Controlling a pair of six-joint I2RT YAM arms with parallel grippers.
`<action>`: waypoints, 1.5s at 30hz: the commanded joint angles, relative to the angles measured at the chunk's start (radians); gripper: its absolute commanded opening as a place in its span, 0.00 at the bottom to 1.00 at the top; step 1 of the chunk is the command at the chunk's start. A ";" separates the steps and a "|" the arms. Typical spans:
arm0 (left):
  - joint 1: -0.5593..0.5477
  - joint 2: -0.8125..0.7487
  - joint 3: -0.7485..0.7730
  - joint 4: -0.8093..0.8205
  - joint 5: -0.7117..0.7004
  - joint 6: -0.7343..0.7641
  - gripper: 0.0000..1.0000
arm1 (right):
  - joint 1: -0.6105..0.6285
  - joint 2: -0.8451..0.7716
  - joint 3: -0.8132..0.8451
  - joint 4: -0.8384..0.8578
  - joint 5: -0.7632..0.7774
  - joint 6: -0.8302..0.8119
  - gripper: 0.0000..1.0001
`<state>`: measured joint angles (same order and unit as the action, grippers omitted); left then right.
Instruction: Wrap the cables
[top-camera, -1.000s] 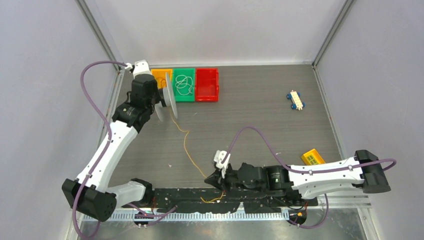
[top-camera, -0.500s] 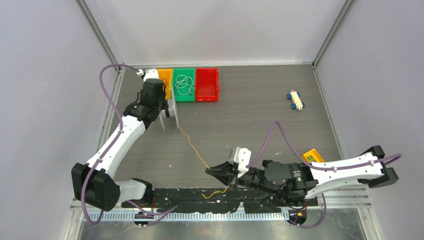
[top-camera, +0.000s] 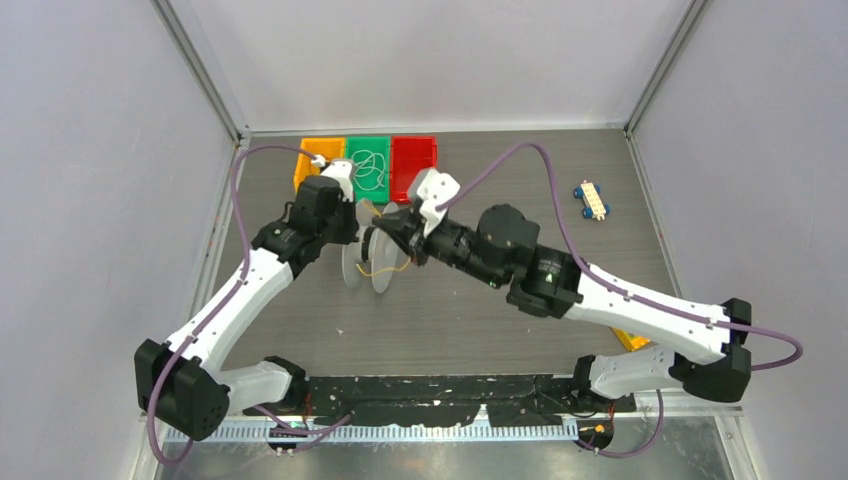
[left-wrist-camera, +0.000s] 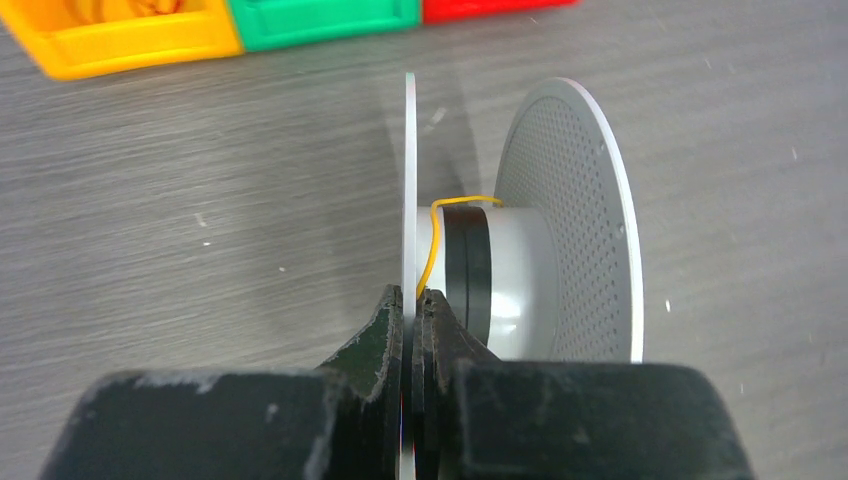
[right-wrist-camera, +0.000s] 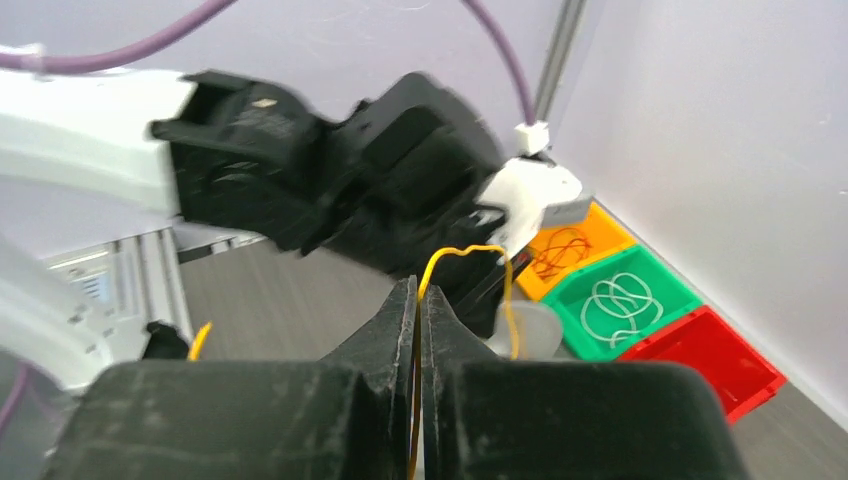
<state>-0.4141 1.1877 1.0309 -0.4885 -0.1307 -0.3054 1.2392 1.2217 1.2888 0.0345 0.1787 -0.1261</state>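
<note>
A white spool (top-camera: 364, 258) with two discs hangs mid-table; its perforated disc (left-wrist-camera: 570, 200) and pale hub with a black band show in the left wrist view. My left gripper (left-wrist-camera: 416, 297) is shut on the edge of the thin flange (left-wrist-camera: 409, 180). The yellow cable (left-wrist-camera: 436, 235) arcs over the hub beside the flange. My right gripper (right-wrist-camera: 418, 290) is shut on the same cable (right-wrist-camera: 460, 252), which loops up from its fingertips toward the spool (right-wrist-camera: 530, 325). From above, the right gripper (top-camera: 385, 228) sits just right of the spool, and a short yellow loop (top-camera: 378, 268) hangs between the discs.
Orange (top-camera: 318, 160), green (top-camera: 370, 170) and red (top-camera: 413, 165) bins stand in a row at the back; the green one holds a white wire. A toy car (top-camera: 592, 200) lies at the right. A yellow block (top-camera: 630, 338) peeks from under the right arm. A black rail (top-camera: 430, 390) runs along the front.
The right arm swung from the front edge up to the spool, carrying the cable and gathering its slack. The left arm moved the spool rightward, away from the bins.
</note>
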 joint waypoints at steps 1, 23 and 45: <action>-0.070 -0.064 0.009 -0.016 0.142 0.100 0.00 | -0.169 0.058 0.118 0.005 -0.155 0.033 0.05; 0.200 -0.428 -0.071 0.095 0.737 -0.233 0.00 | -0.663 -0.011 -0.349 0.057 -0.426 0.165 0.05; 0.244 -0.514 -0.240 0.423 0.241 -0.741 0.00 | -0.272 -0.075 -0.762 0.482 -0.289 0.467 0.09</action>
<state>-0.1761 0.6762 0.7845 -0.2329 0.2272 -0.9592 0.8810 1.1496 0.5179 0.3759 -0.2279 0.2844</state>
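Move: Below the right hand, which keeps the yellow cable pinched, the spool's middle lies about 28 cm down, 18 ahead and 5 to the left. The left hand already grips the rim of its left flange, with the middle some 3 cm ahead, 4 right and 7 below. From the left hand the green bin is about 27 cm straight ahead and the red bin 27 ahead and 11 right, both some 17 lower. Carrying the pinched cable around the spool, the right hand sweeps forward about 17 cm, bending to the right, then drops some 27 cm and comes back towards its base, ending low behind and right of the spool. Meanwhile the left hand, still clamping the flange, draws back and a little right, then rises some 13 cm, rolling about 50 degrees so the right flange turns up, and finally edges forward. ##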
